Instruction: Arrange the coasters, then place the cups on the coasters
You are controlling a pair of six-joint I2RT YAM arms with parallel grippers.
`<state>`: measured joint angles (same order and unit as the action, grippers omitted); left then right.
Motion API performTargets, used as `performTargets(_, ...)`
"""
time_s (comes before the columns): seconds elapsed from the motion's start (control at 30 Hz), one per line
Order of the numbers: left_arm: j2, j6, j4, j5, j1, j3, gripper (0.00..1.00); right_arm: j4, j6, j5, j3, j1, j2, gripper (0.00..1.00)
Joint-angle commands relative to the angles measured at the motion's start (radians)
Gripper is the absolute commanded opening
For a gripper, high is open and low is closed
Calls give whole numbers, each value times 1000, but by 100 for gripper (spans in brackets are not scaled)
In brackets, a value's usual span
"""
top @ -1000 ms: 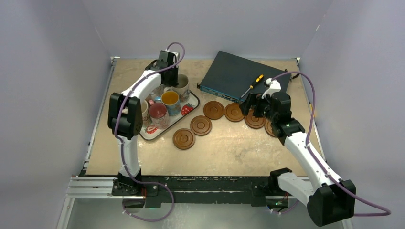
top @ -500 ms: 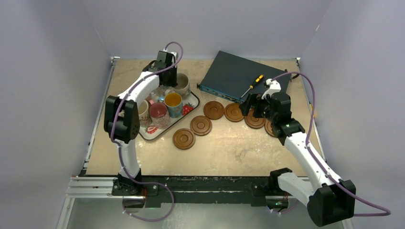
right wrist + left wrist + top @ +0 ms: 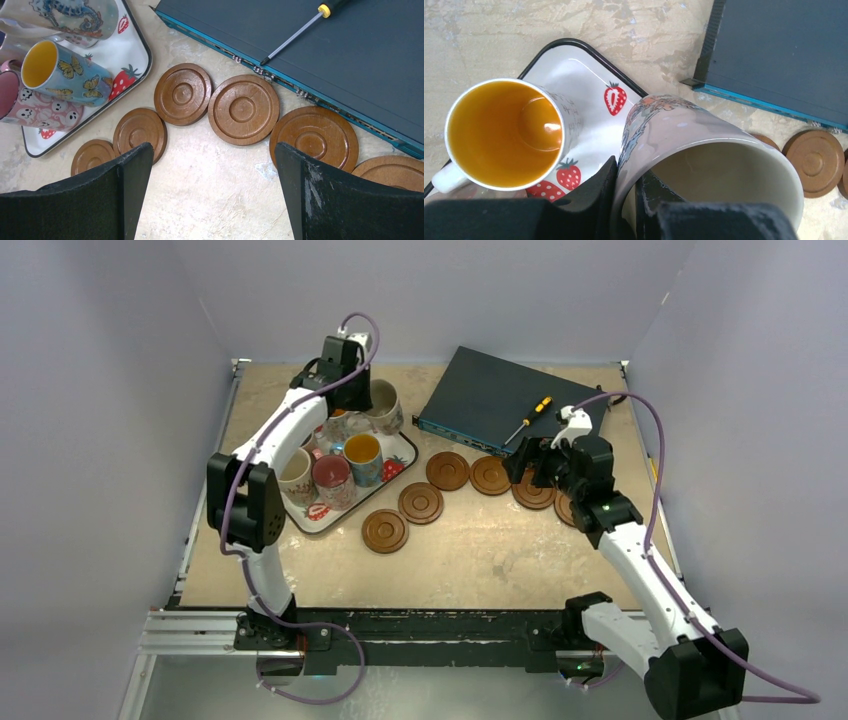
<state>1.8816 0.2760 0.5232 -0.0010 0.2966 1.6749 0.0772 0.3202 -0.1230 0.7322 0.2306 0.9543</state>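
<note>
My left gripper (image 3: 626, 186) is shut on the rim of a cream patterned cup (image 3: 704, 145), one finger inside and one outside. It holds that cup (image 3: 383, 405) tilted above the far end of the strawberry-print tray (image 3: 408, 452). On the tray stand an orange-lined cup (image 3: 504, 132), a blue cup (image 3: 360, 455), a pink cup (image 3: 331, 478) and a cream cup (image 3: 295, 472). Several brown coasters lie in an arc on the table, from beside the tray to under my right gripper. My right gripper (image 3: 210, 150) hangs open over the coasters (image 3: 243, 109).
A dark blue flat box (image 3: 500, 400) lies at the back right with a yellow-handled screwdriver (image 3: 530, 418) on it, close behind the coasters. Walls close in the table on three sides.
The left gripper has lifted the cream patterned cup off the tray and drawn it up and toward the back. The right arm has barely moved.
</note>
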Motion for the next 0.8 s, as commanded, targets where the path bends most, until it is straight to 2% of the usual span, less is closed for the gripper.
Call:
performTargets(0.0, -75, -45, -9, 33, 68, 121, 0, -9, -2, 11, 22, 4, -28, 94)
performTargets(0.23, -46, -113, 75, 56, 172, 179, 0, -12, -9, 13, 40, 4, -46, 94)
performTargets(0.77, 49, -325, 108, 216, 280, 212, 0, -55, -8, 11, 18, 4, -102, 94)
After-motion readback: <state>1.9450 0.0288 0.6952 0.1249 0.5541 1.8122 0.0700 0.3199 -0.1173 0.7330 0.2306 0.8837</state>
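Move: The left hand already holds the white cup by its rim. The nearest coaster lies about 18 cm to its right, 4 cm back and some 16 cm below. A second coaster sits 9 cm farther right of that one, a third about 6 cm left of it and 7 cm nearer the base; the butterfly cup on the tray is nearly below the hand, some 6 cm back. From the right hand the nearest coaster is about 11 cm ahead and 12 cm left. Carry the white cup right about 12 cm and back some 7 cm with the left gripper, off the tray towards the nearest coaster, keeping the rim pinched. Arch up a few centimetres first, then sink back to the starting height, swinging the wrist some 30 degrees clockwise. Raise the empty, open right gripper slightly meanwhile. ##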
